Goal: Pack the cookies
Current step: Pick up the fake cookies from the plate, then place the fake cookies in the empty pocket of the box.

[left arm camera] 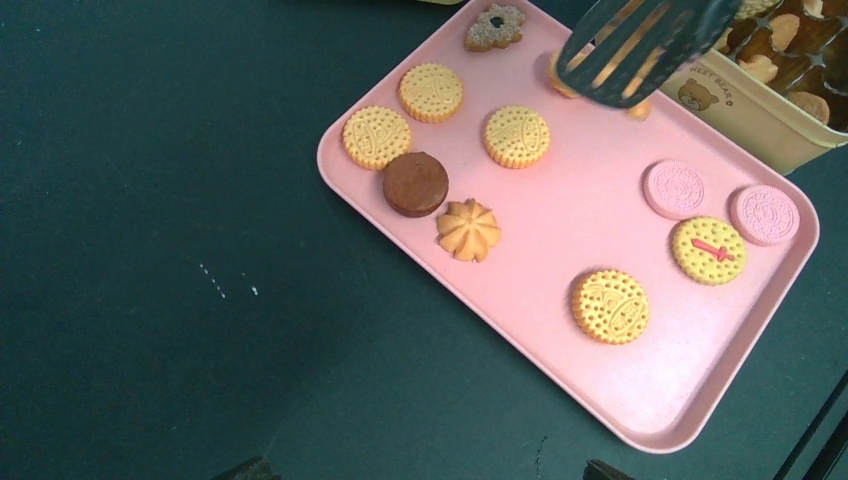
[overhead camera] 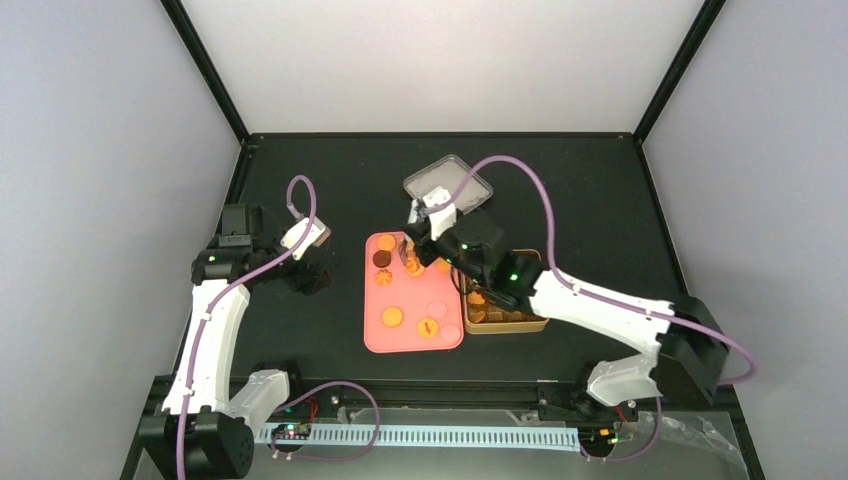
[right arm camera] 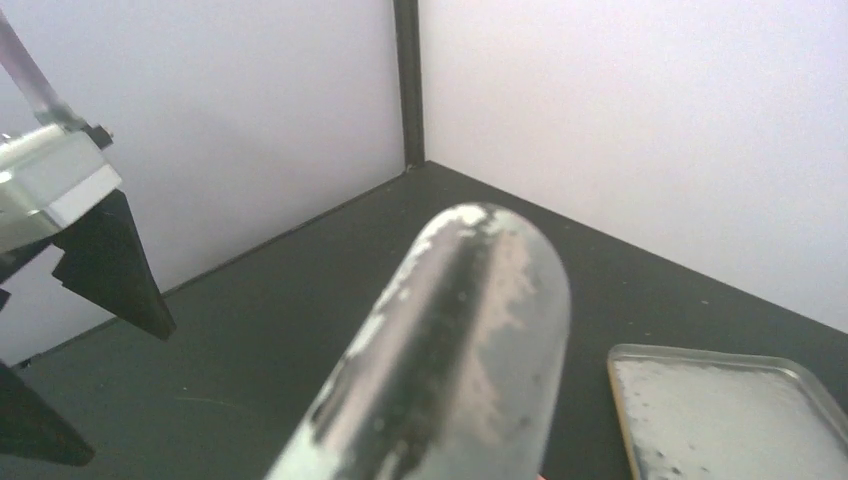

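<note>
The cookies lie spread on a pink tray (left arm camera: 580,220): golden round ones (left arm camera: 516,136), a dark brown one (left arm camera: 415,183), a swirl-shaped one (left arm camera: 468,229) and two pale pink ones (left arm camera: 675,189). My right gripper (overhead camera: 420,240) is shut on metal tongs (right arm camera: 460,340), whose handle fills the middle of the right wrist view and hides the fingers. The tongs' slotted ends (left arm camera: 640,45) hang over an orange cookie (left arm camera: 556,78) at the tray's far edge. Left of the tray (overhead camera: 410,335), my left gripper (overhead camera: 315,262) stands open with nothing in it, its fingertips (left arm camera: 605,468) over bare table.
A cookie tin (left arm camera: 740,110) with biscuits inside stands against the tray's right side, also seen from above (overhead camera: 505,322). Its lid (overhead camera: 450,185) lies behind the tray, near the back wall. Dark table surrounds everything.
</note>
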Tool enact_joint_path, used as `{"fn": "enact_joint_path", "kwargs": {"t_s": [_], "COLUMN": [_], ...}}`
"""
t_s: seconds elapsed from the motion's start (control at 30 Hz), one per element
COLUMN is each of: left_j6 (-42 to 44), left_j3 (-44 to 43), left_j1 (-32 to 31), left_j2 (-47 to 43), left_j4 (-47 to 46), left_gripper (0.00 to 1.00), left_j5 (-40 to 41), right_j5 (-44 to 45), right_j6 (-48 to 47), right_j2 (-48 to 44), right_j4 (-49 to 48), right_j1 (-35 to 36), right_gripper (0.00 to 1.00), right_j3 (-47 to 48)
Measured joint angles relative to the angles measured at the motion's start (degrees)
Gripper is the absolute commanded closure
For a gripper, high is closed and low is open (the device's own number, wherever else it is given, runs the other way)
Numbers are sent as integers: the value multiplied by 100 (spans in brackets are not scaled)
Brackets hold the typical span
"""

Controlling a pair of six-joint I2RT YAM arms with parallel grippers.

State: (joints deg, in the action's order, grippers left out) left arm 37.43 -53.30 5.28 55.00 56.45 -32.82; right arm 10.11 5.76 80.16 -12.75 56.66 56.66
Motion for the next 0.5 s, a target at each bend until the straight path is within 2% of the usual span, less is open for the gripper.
{"fn": "enact_joint_path", "kwargs": {"t_s": [0.23, 0.5], "left_j6": [-2, -35], "left_j3": [0, 20], "left_j1": [2, 2], "left_j2": [13, 17], "left_j4": [-44, -157], "left_gripper": [18, 19], "left_j5": [-46, -201], "right_j5": [588, 1475], "right_j6": [118, 520], "right_j2": [-1381, -3104], "right_j4": [625, 1895], "right_j1": [0, -7], "right_gripper": [95, 95], "right_j3": [-713, -1545]}}
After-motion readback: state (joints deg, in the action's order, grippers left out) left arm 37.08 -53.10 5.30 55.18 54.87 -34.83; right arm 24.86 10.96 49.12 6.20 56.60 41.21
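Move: The right hand holds the tongs, with a cookie in their jaws. The compartment box it is carried to lies about 19 cm to the right, 7 cm back and some 25 cm below. The pink plate's middle is about 1 cm left and 7 cm back; the tin lid lies 16 cm ahead, 7 cm right. From the idle left hand, the box is about 40 cm right, 3 cm back. The right hand swings the tongs about 15 cm right and slightly back towards the box, turning clockwise, grip kept. ##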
